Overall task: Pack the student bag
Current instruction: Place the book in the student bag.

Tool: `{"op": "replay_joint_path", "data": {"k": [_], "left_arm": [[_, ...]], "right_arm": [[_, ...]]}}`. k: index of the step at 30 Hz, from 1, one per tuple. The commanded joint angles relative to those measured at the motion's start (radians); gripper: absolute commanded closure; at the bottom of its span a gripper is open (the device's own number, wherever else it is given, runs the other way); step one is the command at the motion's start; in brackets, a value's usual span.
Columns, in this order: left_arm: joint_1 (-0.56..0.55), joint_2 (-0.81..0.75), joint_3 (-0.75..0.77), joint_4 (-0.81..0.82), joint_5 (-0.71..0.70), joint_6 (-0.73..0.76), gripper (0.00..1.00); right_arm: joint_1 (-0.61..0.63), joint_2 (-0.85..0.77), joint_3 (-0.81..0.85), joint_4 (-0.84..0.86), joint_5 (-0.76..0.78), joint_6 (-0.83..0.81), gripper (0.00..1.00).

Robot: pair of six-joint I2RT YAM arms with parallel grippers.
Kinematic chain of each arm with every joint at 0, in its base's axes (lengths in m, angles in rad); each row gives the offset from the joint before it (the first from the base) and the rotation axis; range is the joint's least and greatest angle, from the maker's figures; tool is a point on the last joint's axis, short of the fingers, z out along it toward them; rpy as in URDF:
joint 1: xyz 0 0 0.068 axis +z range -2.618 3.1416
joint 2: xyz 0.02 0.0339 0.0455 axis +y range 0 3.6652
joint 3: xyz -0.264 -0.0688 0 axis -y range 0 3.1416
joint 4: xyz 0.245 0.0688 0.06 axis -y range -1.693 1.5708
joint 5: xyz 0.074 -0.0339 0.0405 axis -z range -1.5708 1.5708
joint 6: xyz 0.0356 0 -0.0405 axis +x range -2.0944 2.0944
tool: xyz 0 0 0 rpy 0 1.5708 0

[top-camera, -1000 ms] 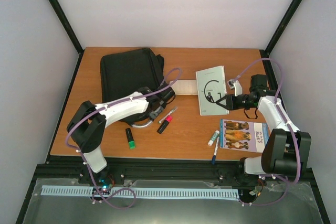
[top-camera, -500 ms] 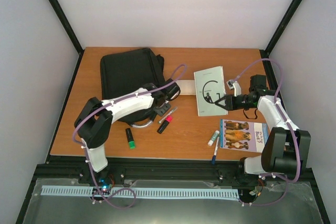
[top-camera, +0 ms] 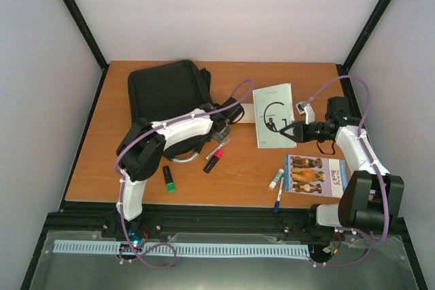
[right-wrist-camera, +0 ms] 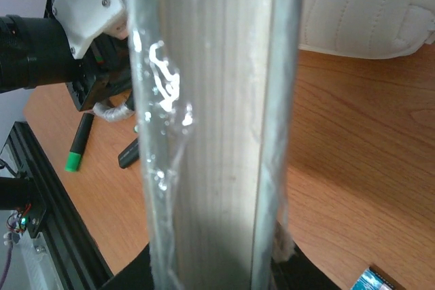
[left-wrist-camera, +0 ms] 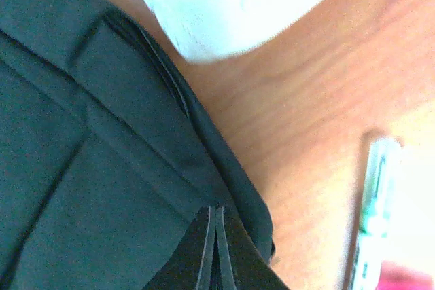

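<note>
The student bag (top-camera: 165,93) is a black backpack lying flat at the back left of the table. My left gripper (top-camera: 223,129) is at the bag's right edge. In the left wrist view its jaws are shut, with the tips (left-wrist-camera: 216,210) against the black fabric (left-wrist-camera: 102,188). Whether any fabric is pinched does not show. My right gripper (top-camera: 293,131) is shut on the near right edge of a white notebook (top-camera: 273,115). The right wrist view shows that notebook edge-on (right-wrist-camera: 217,134), in clear wrap, above the table.
A white pencil pouch (top-camera: 242,113) lies between the bag and the notebook. A pen (top-camera: 219,147), a red marker (top-camera: 213,161) and a green highlighter (top-camera: 168,178) lie near the bag. A glue stick (top-camera: 275,178), a blue pen (top-camera: 279,199) and a dog picture book (top-camera: 317,175) lie at the front right.
My left arm has reached further right along the bag's edge; its jaws opened, then shut. The bag shifted slightly. The right gripper keeps hold of the notebook, almost still.
</note>
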Motion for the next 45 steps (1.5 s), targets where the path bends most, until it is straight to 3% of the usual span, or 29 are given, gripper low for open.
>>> {"op": "replay_joint_path", "data": {"k": [1, 7, 10, 11, 13, 15, 17, 30, 45], "left_arm": [[0.002, 0.032, 0.118, 0.072, -0.066, -0.029, 0.99], [0.039, 0.093, 0.260, 0.049, 0.098, -0.037, 0.99], [0.056, 0.103, 0.318, -0.038, 0.158, -0.028, 0.99], [0.063, 0.090, 0.323, -0.078, 0.189, -0.016, 0.94], [0.078, 0.047, 0.304, -0.151, 0.267, 0.004, 0.65], [0.086, -0.023, 0.215, -0.162, 0.256, 0.002, 0.38], [0.086, -0.065, 0.139, -0.143, 0.221, -0.010, 0.31], [0.056, -0.023, 0.013, -0.108, -0.056, -0.044, 0.35], [0.014, 0.015, 0.026, -0.068, 0.074, -0.007, 0.35]], "right_arm": [[-0.029, -0.046, 0.018, 0.058, -0.074, -0.024, 0.96], [-0.041, -0.046, 0.019, 0.058, -0.079, -0.024, 0.96], [-0.042, -0.047, 0.019, 0.057, -0.079, -0.026, 0.96], [-0.043, -0.047, 0.019, 0.057, -0.079, -0.025, 0.96], [-0.044, -0.050, 0.017, 0.058, -0.083, -0.023, 0.96], [-0.046, -0.049, 0.016, 0.058, -0.086, -0.023, 0.96], [-0.046, -0.048, 0.018, 0.055, -0.094, -0.026, 0.96], [-0.047, -0.039, 0.021, 0.046, -0.111, -0.031, 0.95], [-0.048, -0.039, 0.024, 0.038, -0.114, -0.037, 0.95]]}}
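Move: The bag's near right corner lies just beneath the closed left fingers, about 2 cm to their left, 1 cm back and 3 cm below. The white pen is some 3 cm right and 3 cm back of this hand, the pink-capped marker about 7 cm back and 1 cm right, and the pencil case roughly 9 cm ahead and 13 cm right. From the right hand the bag corner is about 26 cm left, 4 cm ahead and 12 cm lower. Sweep the left gripper, still shut, forward, right and up by about 5 cm each way, away from the bag corner. Then open the fingers wide while bringing them back, left and down again to the same corner, ending a fingertip on either side of its edge, still unclosed. Keep the book gripped in the right hand, easing it about 1 cm right, then hold still. ##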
